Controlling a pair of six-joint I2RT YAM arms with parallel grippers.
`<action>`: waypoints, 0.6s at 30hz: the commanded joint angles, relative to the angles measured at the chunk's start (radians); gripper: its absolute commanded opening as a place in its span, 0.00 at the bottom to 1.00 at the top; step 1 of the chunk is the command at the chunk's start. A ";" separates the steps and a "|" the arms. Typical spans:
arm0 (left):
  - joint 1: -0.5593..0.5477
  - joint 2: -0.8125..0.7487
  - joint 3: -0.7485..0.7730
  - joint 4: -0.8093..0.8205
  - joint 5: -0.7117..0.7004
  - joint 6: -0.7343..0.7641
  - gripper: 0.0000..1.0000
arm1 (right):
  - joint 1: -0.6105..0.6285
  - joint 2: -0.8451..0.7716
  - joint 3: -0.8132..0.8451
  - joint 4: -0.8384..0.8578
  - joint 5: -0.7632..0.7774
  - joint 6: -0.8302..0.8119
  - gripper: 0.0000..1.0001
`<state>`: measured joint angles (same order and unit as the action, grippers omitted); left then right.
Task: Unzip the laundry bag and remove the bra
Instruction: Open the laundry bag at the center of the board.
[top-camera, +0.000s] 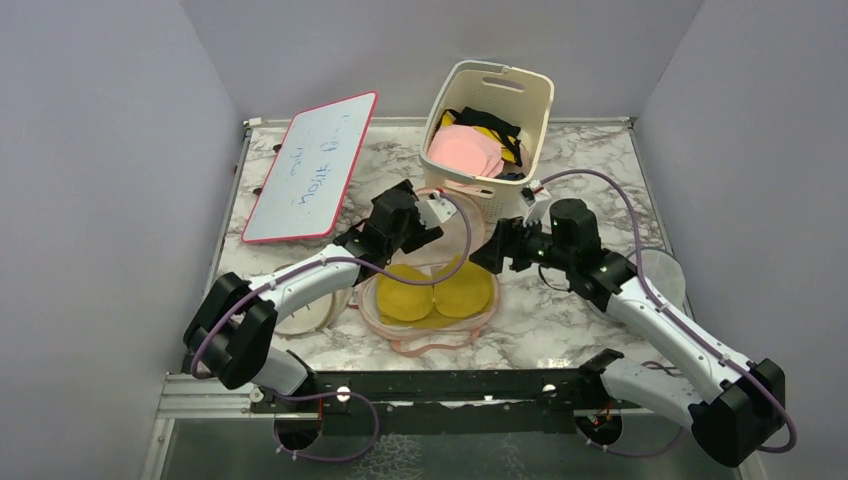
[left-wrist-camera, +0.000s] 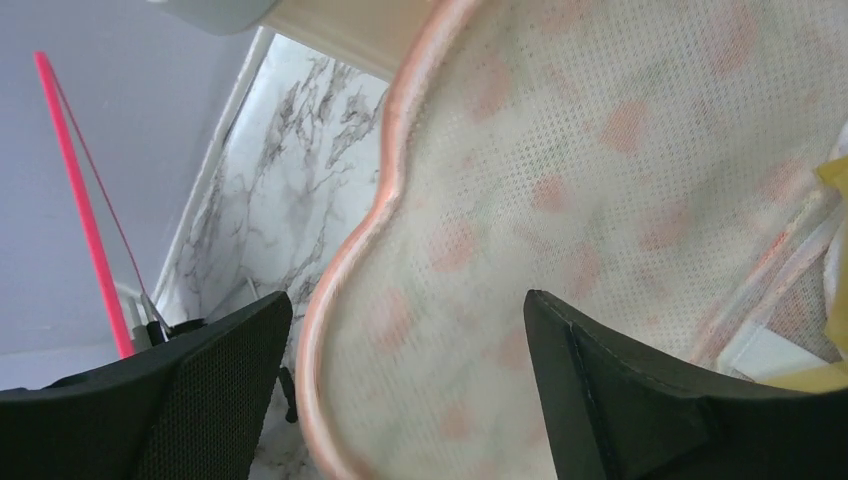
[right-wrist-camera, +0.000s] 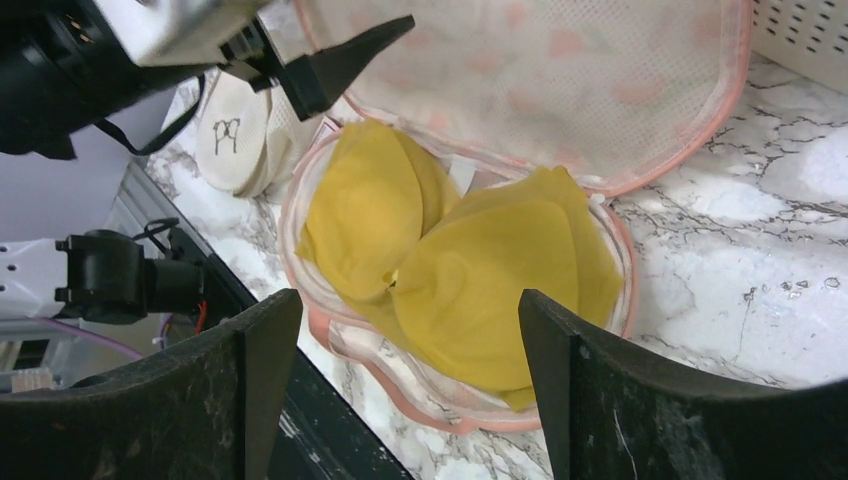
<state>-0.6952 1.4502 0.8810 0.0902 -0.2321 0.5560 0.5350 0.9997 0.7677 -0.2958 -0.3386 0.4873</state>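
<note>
The laundry bag (top-camera: 375, 318) lies open at the table's front middle. Its upper flap (top-camera: 458, 215) stands tilted back toward the basket. The mustard-yellow bra (top-camera: 435, 292) lies cups-up in the lower half. My left gripper (top-camera: 428, 232) is open beside the flap. In the left wrist view the flap's pink edge and mesh lining (left-wrist-camera: 560, 150) sit between its wide-open jaws (left-wrist-camera: 405, 380). My right gripper (top-camera: 492, 250) is open and empty just right of the bag. In the right wrist view it (right-wrist-camera: 405, 370) hovers above the bra (right-wrist-camera: 470, 260) and the flap (right-wrist-camera: 560, 70).
A cream slotted basket (top-camera: 535, 90) with pink (top-camera: 465, 150) and black garments stands behind the bag. A red-framed whiteboard (top-camera: 312, 165) lies at the back left. White round mesh cases sit at the left (top-camera: 305, 310) and the right (top-camera: 665, 270).
</note>
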 joint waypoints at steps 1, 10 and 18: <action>0.006 -0.076 -0.018 0.074 -0.044 -0.026 0.82 | 0.002 0.021 -0.023 -0.004 -0.073 -0.059 0.79; 0.020 -0.309 -0.137 0.262 -0.152 -0.093 0.99 | 0.092 0.071 -0.042 0.031 -0.039 -0.105 0.79; 0.077 -0.414 -0.174 0.324 -0.167 -0.373 0.99 | 0.436 0.213 0.000 0.097 0.204 -0.376 0.82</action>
<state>-0.6434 1.0695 0.7284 0.3515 -0.3450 0.3614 0.8371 1.1542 0.7357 -0.2661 -0.2924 0.3008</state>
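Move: The yellow bra in the open bag lies about 9 cm left and 2 cm ahead of the right hand, 14 cm below it. The mesh flap's middle is 11 cm beyond the bra, the basket 26 cm straight ahead of the right hand. From the left hand, the flap's middle is 6 cm right, 1 cm ahead and 7 cm below; the bra is 12 cm back, 5 cm right and 11 cm below. The folded-back flap is left alone as the already parted left fingers open fully and that hand climbs about 13 cm and swings left, away from it, its tips tilting up and rolling. Towards the bra comes the right hand, first sinking, then sweeping back, left and down, some 10 cm in all, turning about 20 degrees counter-clockwise, fingers held open and touching nothing. ##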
